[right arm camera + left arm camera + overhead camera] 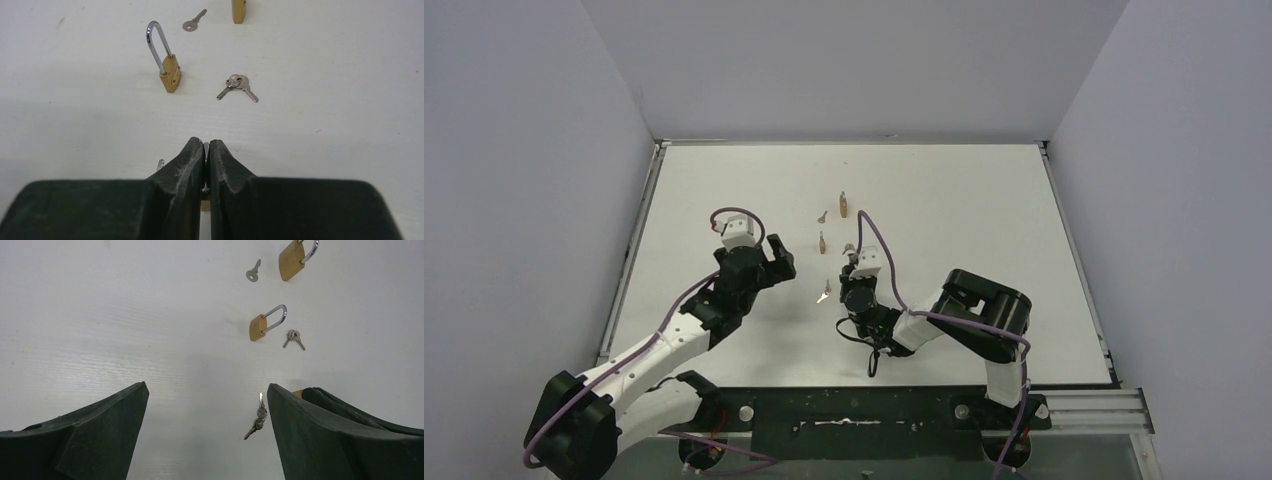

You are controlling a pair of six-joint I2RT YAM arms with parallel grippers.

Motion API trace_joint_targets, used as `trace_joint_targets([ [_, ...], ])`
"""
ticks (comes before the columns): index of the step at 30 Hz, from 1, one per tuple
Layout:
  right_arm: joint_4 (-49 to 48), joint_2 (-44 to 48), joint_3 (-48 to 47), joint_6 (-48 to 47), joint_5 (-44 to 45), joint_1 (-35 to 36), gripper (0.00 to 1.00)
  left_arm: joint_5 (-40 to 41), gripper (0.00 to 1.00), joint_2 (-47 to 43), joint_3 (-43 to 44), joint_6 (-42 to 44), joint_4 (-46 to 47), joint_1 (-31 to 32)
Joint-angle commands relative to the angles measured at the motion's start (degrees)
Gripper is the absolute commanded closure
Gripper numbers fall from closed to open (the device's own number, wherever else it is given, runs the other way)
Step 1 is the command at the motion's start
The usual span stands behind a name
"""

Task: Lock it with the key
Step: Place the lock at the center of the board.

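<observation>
My left gripper (207, 386) is open above the white table, with nothing between its fingers. A small bunch of keys (258, 415) lies flat on the table just inside its right finger; the bunch (824, 292) sits between the two grippers in the top view. My right gripper (206, 142) is shut on a small brass padlock (205, 204), pinching its silver shackle, and most of the body is hidden by the fingers. A corner of that padlock (298, 392) shows behind the left gripper's right finger. The right gripper (851, 275) stands just right of the keys.
Farther out lie a small brass padlock (170, 75) with a long shackle, a pair of keys on a ring (237, 85), a single key (192, 22) and a larger brass padlock (292, 260). White walls close in the table (984, 210) on three sides.
</observation>
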State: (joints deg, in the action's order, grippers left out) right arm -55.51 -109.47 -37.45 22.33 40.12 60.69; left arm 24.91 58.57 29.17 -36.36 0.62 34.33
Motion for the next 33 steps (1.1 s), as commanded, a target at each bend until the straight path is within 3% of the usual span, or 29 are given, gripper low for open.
trace_joint_targets([
  [1,0.13,-0.17,1.57,0.46,2.89,0.88,1.0,-4.11,0.12,-2.9,0.46,2.69,-0.53,-2.67],
  [4,0.46,0.13,1.54,0.57,3.14,1.21,1.0,-5.84,0.12,-3.31,0.28,2.44,-0.54,-3.91],
  [11,0.97,0.83,1.74,0.39,3.84,2.02,0.77,-7.79,0.12,-4.17,0.19,2.18,-2.4,-5.17],
  [15,1.34,1.56,1.63,-0.17,3.62,2.15,0.71,-8.51,0.12,-4.91,0.19,2.26,-2.87,-5.73],
  [25,3.94,6.94,-1.17,-5.3,1.85,2.1,0.28,-11.28,0.12,-7.5,2.02,3.54,-5.08,-7.46],
  [33,9.95,18.4,-4.48,-9.61,-2.71,-0.62,0.27,-15.02,0.11,-10.3,5.99,8.05,-8.66,-8.75],
])
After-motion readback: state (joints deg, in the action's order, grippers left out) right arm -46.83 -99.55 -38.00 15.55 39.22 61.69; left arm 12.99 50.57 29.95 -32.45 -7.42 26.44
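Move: Between the right hand's closed fingers is the shackle of the upright lock; its middle sits about 3 cm below them, roughly 1 cm back. The loose keys lie some 4 cm left and 1 cm back of that hand. The small lock stands about 8 cm ahead and 5 cm left, with the key pair 8 cm straight ahead. From the left hand the held lock is about 16 cm right, nearly level fore and aft, 10 cm lower. Letting go of the shackle, the right hand spreads its closed fingers wide while it eases back and sinks, each by under 2 cm. It then rises about 6 cm from that low point, the open fingers coming up off the lock with only a slight roll. Empty and open, the left hand drifts a couple of centimetres left and up, away from the lock. ##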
